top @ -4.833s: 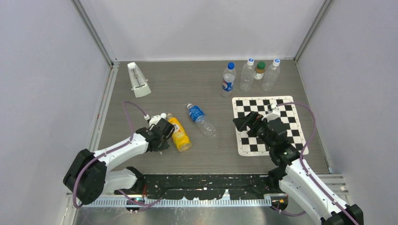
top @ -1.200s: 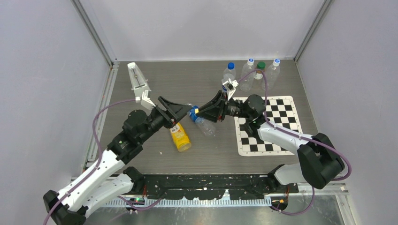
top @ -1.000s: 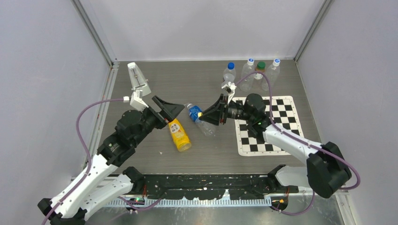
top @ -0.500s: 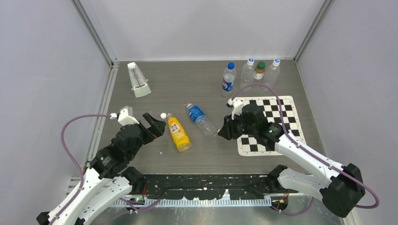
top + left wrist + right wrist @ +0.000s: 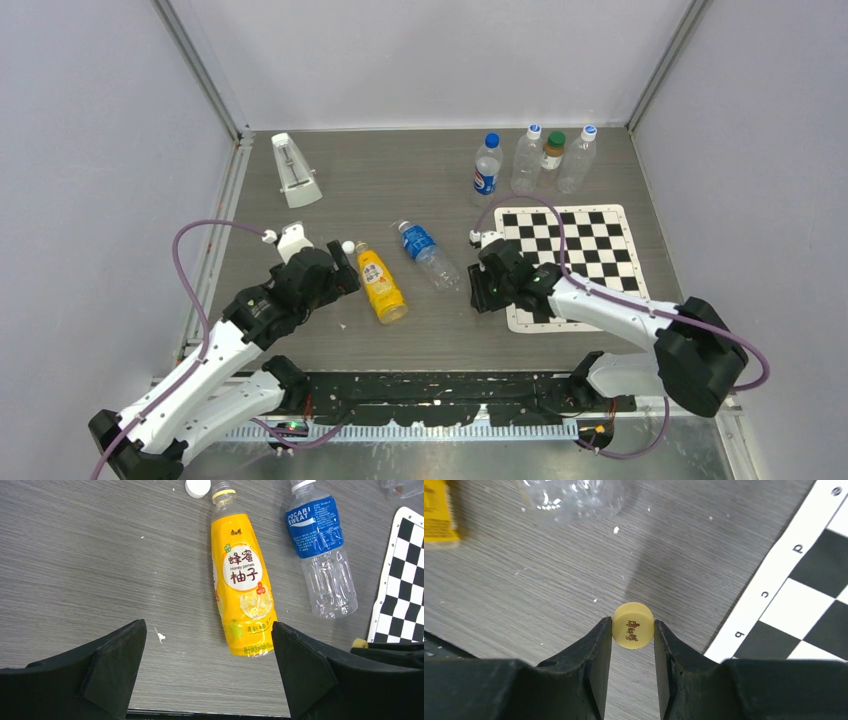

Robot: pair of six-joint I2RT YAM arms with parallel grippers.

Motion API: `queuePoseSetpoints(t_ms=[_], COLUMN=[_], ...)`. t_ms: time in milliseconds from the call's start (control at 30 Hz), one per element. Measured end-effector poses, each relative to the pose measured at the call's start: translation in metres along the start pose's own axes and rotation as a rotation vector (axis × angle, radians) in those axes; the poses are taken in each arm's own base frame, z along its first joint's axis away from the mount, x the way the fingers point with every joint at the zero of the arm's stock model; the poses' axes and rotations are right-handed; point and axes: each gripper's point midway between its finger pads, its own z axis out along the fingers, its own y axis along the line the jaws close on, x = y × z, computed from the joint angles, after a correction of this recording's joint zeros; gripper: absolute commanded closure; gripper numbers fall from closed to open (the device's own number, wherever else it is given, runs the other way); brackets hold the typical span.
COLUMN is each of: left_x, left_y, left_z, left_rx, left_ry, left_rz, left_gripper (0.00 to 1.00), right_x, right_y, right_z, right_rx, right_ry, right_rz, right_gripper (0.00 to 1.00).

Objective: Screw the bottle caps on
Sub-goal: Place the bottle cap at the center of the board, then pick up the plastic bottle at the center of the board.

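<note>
My right gripper (image 5: 633, 630) is shut on the yellow bottle cap (image 5: 633, 625), held just above the table by the checkered mat's corner; this gripper (image 5: 480, 293) shows in the top view too. A yellow bottle (image 5: 243, 580) lies on its side with an open neck, and the white cap (image 5: 198, 487) rests by that neck. A clear bottle with a blue label (image 5: 320, 545) lies to its right. My left gripper (image 5: 207, 672) stands wide open and empty, short of the yellow bottle's base (image 5: 382, 285). No loose blue cap shows.
Several capped bottles (image 5: 527, 158) stand upright at the back right. The checkered mat (image 5: 570, 260) lies on the right. A white wedge-shaped object (image 5: 295, 170) stands at the back left. Walls close in the table on three sides.
The left arm has risen, and the right has come down low. The right gripper closed; the left opened.
</note>
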Motion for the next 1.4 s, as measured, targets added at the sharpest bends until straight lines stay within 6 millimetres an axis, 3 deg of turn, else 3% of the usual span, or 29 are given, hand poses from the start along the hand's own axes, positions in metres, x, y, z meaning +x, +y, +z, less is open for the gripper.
queuePoseSetpoints(t_ms=[267,500,667,933,1033,1133,1267,1400], left_x=[0.001,0.006,0.016,0.028,0.031,0.033,0.040,0.047], left_y=[0.000,0.000,-0.001,-0.010,-0.016,-0.022,-0.025,-0.028], left_z=[0.000,0.008,0.022,0.043,0.051,0.060,0.072,0.085], left_rx=[-0.007,-0.037,-0.077,-0.139,-0.149,-0.159,-0.176,-0.196], left_ry=[0.005,0.029,0.070,0.145,0.165,0.177,0.191,0.205], left_rz=[-0.022,-0.006,0.020,0.052,0.052,0.051,0.039,0.036], left_gripper=[0.00,0.00,0.00,0.00,0.00,0.00,0.00,0.01], right_x=[0.022,0.027,0.026,0.011,-0.004,-0.025,-0.041,-0.045], right_y=[0.001,0.004,0.003,0.001,0.002,0.005,0.003,0.001], right_z=[0.022,0.032,0.032,0.004,-0.009,-0.023,-0.041,-0.052], right_rx=[0.076,0.098,0.107,0.121,0.135,0.143,0.140,0.128], right_ry=[0.062,0.068,0.064,0.005,-0.029,-0.103,-0.194,-0.245], right_rz=[-0.044,-0.055,-0.051,-0.021,0.002,0.042,0.095,0.118], right_gripper=[0.73,0.43,0.37,0.20,0.16,0.02,0.00,0.00])
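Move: The right hand already holds the yellow cap above bare table; its resting spot is about 4 cm down, 1 cm back and 1 cm left. From this hand the Pocari bottle lies some 12 cm ahead and 11 cm left, the chessboard's middle 9 cm ahead and 24 cm right. The open left hand has the yellow pomelo bottle 6 cm ahead, 6 cm right and 12 cm below; a white cap lies 15 cm ahead, 2 cm left. Down about 4 cm goes the right hand, sets the yellow cap on the bare table and opens wide to let go, then climbs some 10 cm off it, its fingers tipping up a little. Meanwhile the left hand, still wide open, sinks about 8 cm while going forward and right over the pomelo bottle, tipping about 15 degrees downward, without gripping it. ##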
